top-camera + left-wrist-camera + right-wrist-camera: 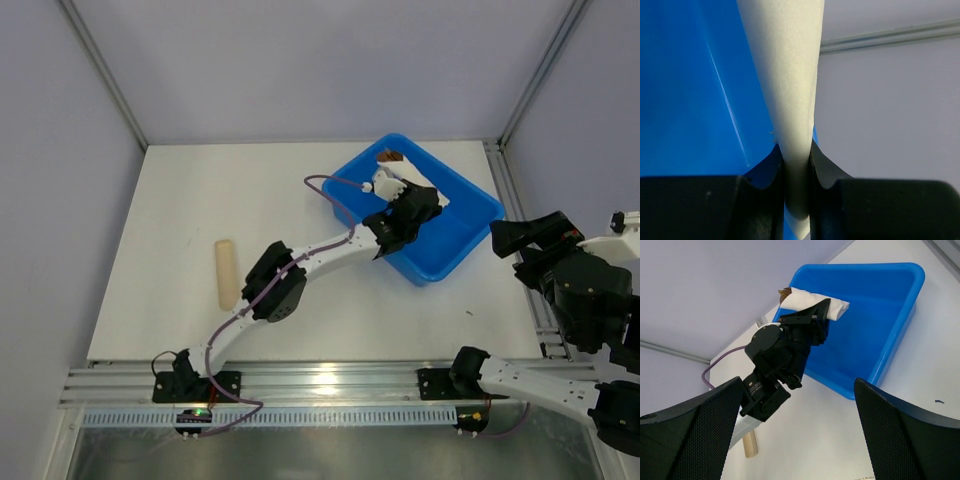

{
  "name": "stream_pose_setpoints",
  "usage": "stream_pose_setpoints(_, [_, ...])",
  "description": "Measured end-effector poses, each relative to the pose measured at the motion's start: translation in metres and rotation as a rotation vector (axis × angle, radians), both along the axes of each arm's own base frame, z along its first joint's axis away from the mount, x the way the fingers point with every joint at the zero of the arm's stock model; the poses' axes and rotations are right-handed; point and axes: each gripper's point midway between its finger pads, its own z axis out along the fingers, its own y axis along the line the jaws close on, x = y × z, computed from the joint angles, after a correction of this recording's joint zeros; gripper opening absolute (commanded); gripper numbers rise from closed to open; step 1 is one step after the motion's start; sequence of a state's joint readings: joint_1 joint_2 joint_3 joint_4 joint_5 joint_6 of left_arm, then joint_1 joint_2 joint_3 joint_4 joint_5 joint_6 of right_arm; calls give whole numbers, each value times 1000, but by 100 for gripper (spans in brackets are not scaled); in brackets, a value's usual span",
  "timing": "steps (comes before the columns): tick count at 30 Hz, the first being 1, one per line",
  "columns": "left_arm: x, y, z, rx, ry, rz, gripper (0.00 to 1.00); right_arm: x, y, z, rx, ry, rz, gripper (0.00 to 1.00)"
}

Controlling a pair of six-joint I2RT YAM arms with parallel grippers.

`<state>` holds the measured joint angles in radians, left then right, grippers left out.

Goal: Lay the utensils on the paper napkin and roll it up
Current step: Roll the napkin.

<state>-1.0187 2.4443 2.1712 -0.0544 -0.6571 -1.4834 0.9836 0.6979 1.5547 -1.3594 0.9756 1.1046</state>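
Note:
The white paper napkin (790, 75) hangs as a folded bundle over the blue bin (455, 250), pinched between the fingers of my left gripper (426, 204), which is shut on it. In the right wrist view the napkin (810, 302) stretches across the bin's far corner. A brown-gold tip (785, 291) pokes out at its far end; the rest of the utensils is hidden. My right gripper (526, 250) hovers open and empty beyond the table's right edge, facing the bin (890, 340).
A tan cylinder (227, 273) lies on the white table (200, 200) left of the left arm. The bin sits at the back right. A metal rail runs along the table's right edge (515, 200), and grey walls enclose the table.

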Motion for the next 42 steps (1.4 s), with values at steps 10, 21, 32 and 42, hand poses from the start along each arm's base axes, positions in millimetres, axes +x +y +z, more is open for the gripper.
stream_pose_setpoints(10, [-10, -34, -30, -52, 39, -15, 0, -10, -19, 8, 29, -44, -4, 95])
stream_pose_setpoints(21, [-8, -36, -62, 36, 44, -40, 0, -8, -6, 5, -57, -9, 64, 95])
stream_pose_setpoints(32, [-49, 14, -31, 237, -1, -236, 0, 11, 59, -11, -279, 130, 264, 81])
stream_pose_setpoints(42, [-95, 125, 139, 152, -237, -404, 0, 44, 97, -17, -251, 220, 321, 54])
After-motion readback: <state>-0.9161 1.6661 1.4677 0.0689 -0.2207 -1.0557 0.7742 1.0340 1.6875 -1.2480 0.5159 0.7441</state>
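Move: The left hand already holds the rolled napkin with its utensils over the blue bin. The bin's middle lies roughly 3 cm ahead, 1 cm to that hand's left and 14 cm below, and the wooden block some 48 cm to its left, 16 cm back and 16 cm lower. From the empty right hand, the bin's middle is about 28 cm ahead, 2 cm left and 33 cm below. Down some 8 cm and slightly right towards the bin goes the left hand, then it reverses and climbs fast to about 14 cm above its start, swinging left and back, still pinching the roll while turning clockwise and tipping its fingers up. The right hand drifts briefly right, then sweeps left and somewhat forward, turning counter-clockwise with its empty fingers partly closing. ##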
